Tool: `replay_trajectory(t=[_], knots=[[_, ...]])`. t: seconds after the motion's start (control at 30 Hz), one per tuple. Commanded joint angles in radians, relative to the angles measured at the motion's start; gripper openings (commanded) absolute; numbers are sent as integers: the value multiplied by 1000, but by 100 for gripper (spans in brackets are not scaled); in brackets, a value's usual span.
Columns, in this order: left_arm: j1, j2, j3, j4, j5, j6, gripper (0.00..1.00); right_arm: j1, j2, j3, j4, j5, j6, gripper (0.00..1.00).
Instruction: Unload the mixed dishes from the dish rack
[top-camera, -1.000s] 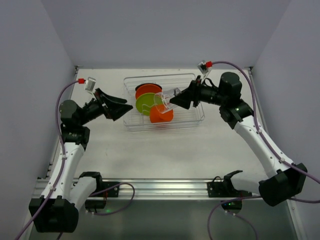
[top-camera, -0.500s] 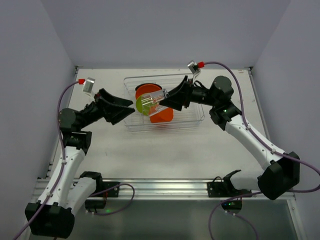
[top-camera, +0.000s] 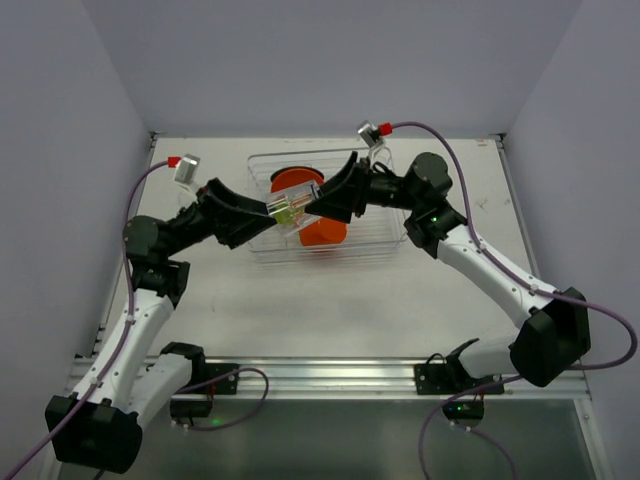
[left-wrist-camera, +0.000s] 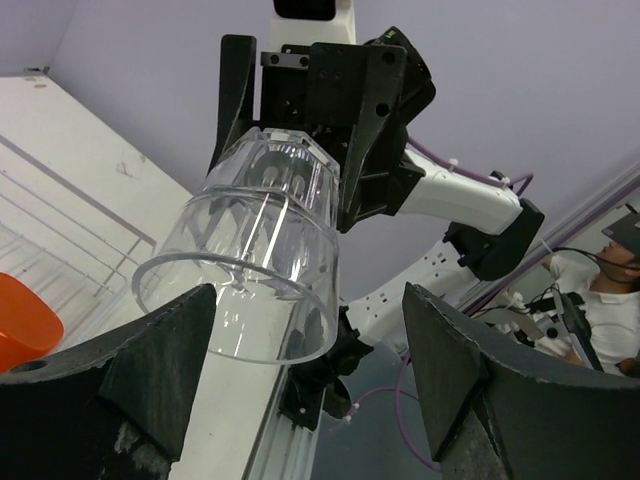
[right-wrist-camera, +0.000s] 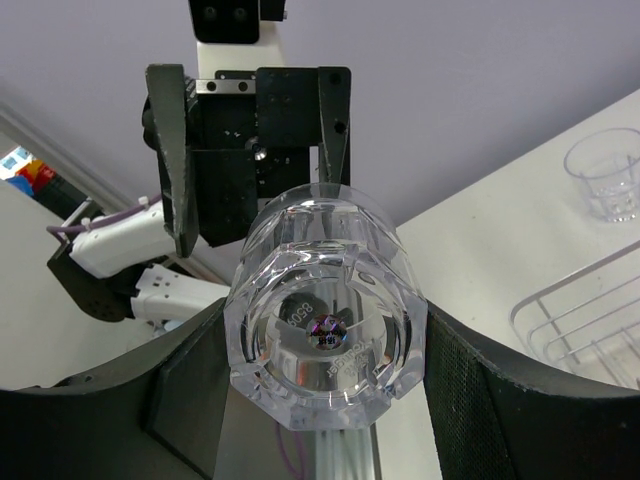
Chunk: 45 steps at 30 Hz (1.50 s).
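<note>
A clear glass cup (top-camera: 288, 210) hangs sideways in the air over the left end of the dish rack (top-camera: 392, 238), with my right gripper (top-camera: 312, 204) shut on its thick faceted base (right-wrist-camera: 325, 330). My left gripper (top-camera: 268, 214) is open, its fingers (left-wrist-camera: 160, 365) on either side of the cup's open rim (left-wrist-camera: 245, 300); one finger is close to the rim and the other stands apart. In the rack an orange plate (top-camera: 295, 180) stands upright and an orange cup (top-camera: 324, 233) lies. A lime green plate shows only dimly behind the glass.
A second clear glass cup (right-wrist-camera: 605, 175) stands upright on the table beyond a rounded corner of the rack (right-wrist-camera: 575, 320). The rack's wire floor (left-wrist-camera: 60, 240) and the orange cup (left-wrist-camera: 20, 320) lie below my left gripper. Both arms meet above the rack's left end.
My right arm carried the glass cup leftward over the rack. My left arm reached right to meet it, and its jaws have narrowed around the cup's rim.
</note>
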Motion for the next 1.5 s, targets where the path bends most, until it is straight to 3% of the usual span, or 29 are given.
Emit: replay_trajectory(t=[0.0, 0.2, 0.43, 0.73, 0.83, 1.0, 1.03, 1.1, 1.47], knots=[[-17, 4, -7, 57, -8, -33, 79, 18, 14, 63, 89, -3, 16, 0], [-28, 4, -13, 76, -8, -51, 69, 28, 37, 87, 80, 0, 4, 0], [-28, 1, -19, 85, -9, -70, 47, 34, 48, 99, 68, 5, -10, 0], [-28, 4, -34, 100, -15, -88, 31, 40, 51, 98, 51, 18, -29, 0], [-29, 4, -39, 106, -17, -94, 19, 45, 50, 99, 34, 28, -45, 0], [-29, 7, -41, 108, -15, -94, 13, 49, 50, 102, 22, 35, -56, 0], [-29, 5, -41, 108, -14, -96, 6, 49, 53, 107, 11, 35, -62, 0], [-29, 5, -41, 108, -15, -96, 0, 54, 53, 109, 3, 40, -70, 0], [-29, 8, -51, 189, -17, -148, 0, 61, 50, 72, 19, 54, -78, 0]])
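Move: The glass, held mouth-leftward in the right gripper, has its middle about 6 cm right of the open left gripper, 2 ahead and 2 above; from the right gripper it is about 4 cm to the left, level in reach. From the left gripper, the orange cup in the rack stands roughly 19 cm ahead, 10 right and 30 below; the green plate is about 22 cm ahead, 5 right and 27 below. Keep the right gripper shut around the base end of the glass and bring it about 1.5 cm left, mouth first, into the left gripper's fingers, then hold. Keep the left gripper nearly in place and close it from wide to almost shut on the rim, one finger inside the mouth and one outside, so that it pinches the wall. ##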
